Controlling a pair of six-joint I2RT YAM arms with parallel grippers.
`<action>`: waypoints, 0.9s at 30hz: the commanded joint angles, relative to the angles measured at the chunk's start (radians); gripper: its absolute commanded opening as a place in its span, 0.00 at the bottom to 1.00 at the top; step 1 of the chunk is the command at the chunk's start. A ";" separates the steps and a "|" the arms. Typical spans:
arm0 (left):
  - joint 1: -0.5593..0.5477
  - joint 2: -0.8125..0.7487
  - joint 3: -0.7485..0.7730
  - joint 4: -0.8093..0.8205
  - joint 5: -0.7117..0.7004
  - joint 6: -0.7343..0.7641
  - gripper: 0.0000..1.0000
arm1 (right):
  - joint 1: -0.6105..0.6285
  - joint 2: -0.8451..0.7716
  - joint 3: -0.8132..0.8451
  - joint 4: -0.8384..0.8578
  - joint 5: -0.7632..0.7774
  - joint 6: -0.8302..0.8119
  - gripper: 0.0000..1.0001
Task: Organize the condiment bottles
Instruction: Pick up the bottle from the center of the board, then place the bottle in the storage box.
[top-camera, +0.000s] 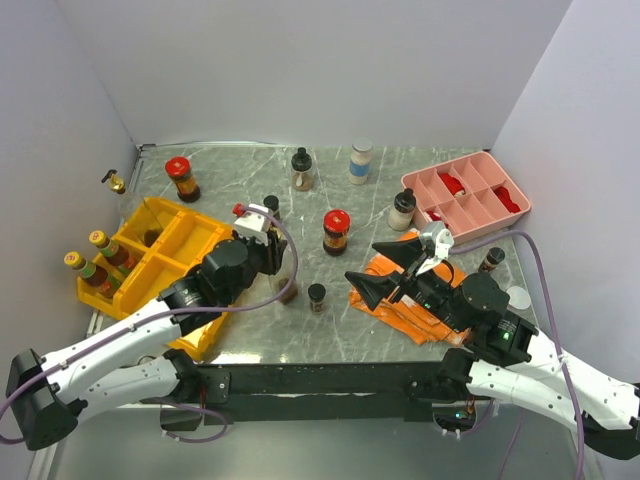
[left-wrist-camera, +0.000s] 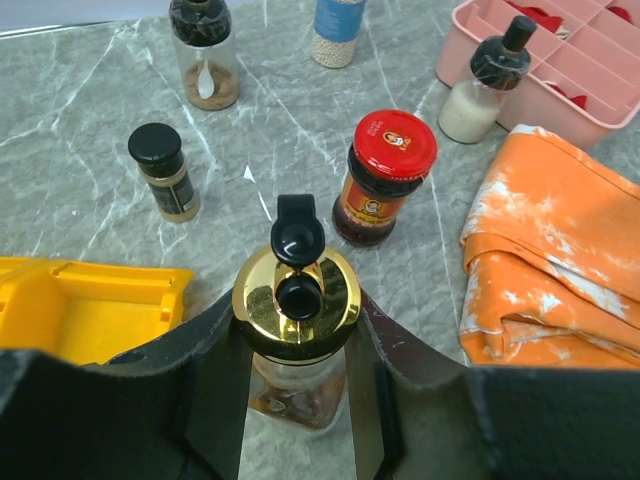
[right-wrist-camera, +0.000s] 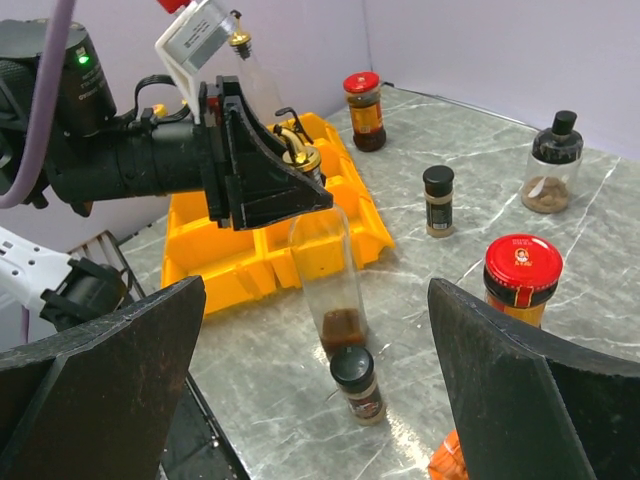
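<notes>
A tall clear bottle with a gold spout top (left-wrist-camera: 296, 295) and a little brown sauce stands on the marble beside the yellow bins (top-camera: 165, 250). My left gripper (left-wrist-camera: 298, 330) is shut on its neck, just under the cap; the right wrist view shows this bottle (right-wrist-camera: 330, 260) upright with its base on the table. My right gripper (right-wrist-camera: 316, 330) hangs open over the orange cloth (top-camera: 400, 300), empty. A small black-capped shaker (right-wrist-camera: 357, 382) stands just to the right of the held bottle. A red-lidded jar (top-camera: 337, 230) is close on the right.
Two yellow-capped bottles (top-camera: 85, 268) sit in the left bin. Along the back stand a red-lidded jar (top-camera: 182, 178), a black-topped jar (top-camera: 302, 170) and a white-capped bottle (top-camera: 361, 160). A pink divided tray (top-camera: 465, 195) lies at the back right with a white-filled bottle (top-camera: 402, 210) beside it.
</notes>
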 joint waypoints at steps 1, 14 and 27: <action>-0.004 0.024 0.122 0.030 -0.071 -0.001 0.01 | 0.004 -0.014 0.005 0.006 0.015 0.009 1.00; -0.001 0.123 0.393 0.082 -0.370 0.192 0.01 | 0.004 -0.020 0.042 -0.037 0.014 0.018 1.00; 0.368 0.319 0.583 0.205 -0.345 0.303 0.01 | 0.003 -0.026 0.061 -0.056 -0.032 0.036 1.00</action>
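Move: My left hand is already closed around the gold cap of the glass bottle. From that hand the yellow tray's middle lies roughly 28 cm to the left, 5 cm ahead and 21 cm lower. The red-capped jar stands about 13 cm ahead and 12 cm right, the near shaker 4 cm back and 7 cm right, the far shaker some 20 cm ahead and 3 cm left. From my right hand the tray is about 45 cm left, 14 cm ahead, far below. Keeping my pinch on the gold cap, I hoist the glass bottle off the table with my left hand, about 15 cm in all and nearly straight up at first, then swing it forward and left, about 10 cm each way, sideways nearer the tray. My wrist turns some 30 degrees counter-clockwise and tips its fingertips upward. ##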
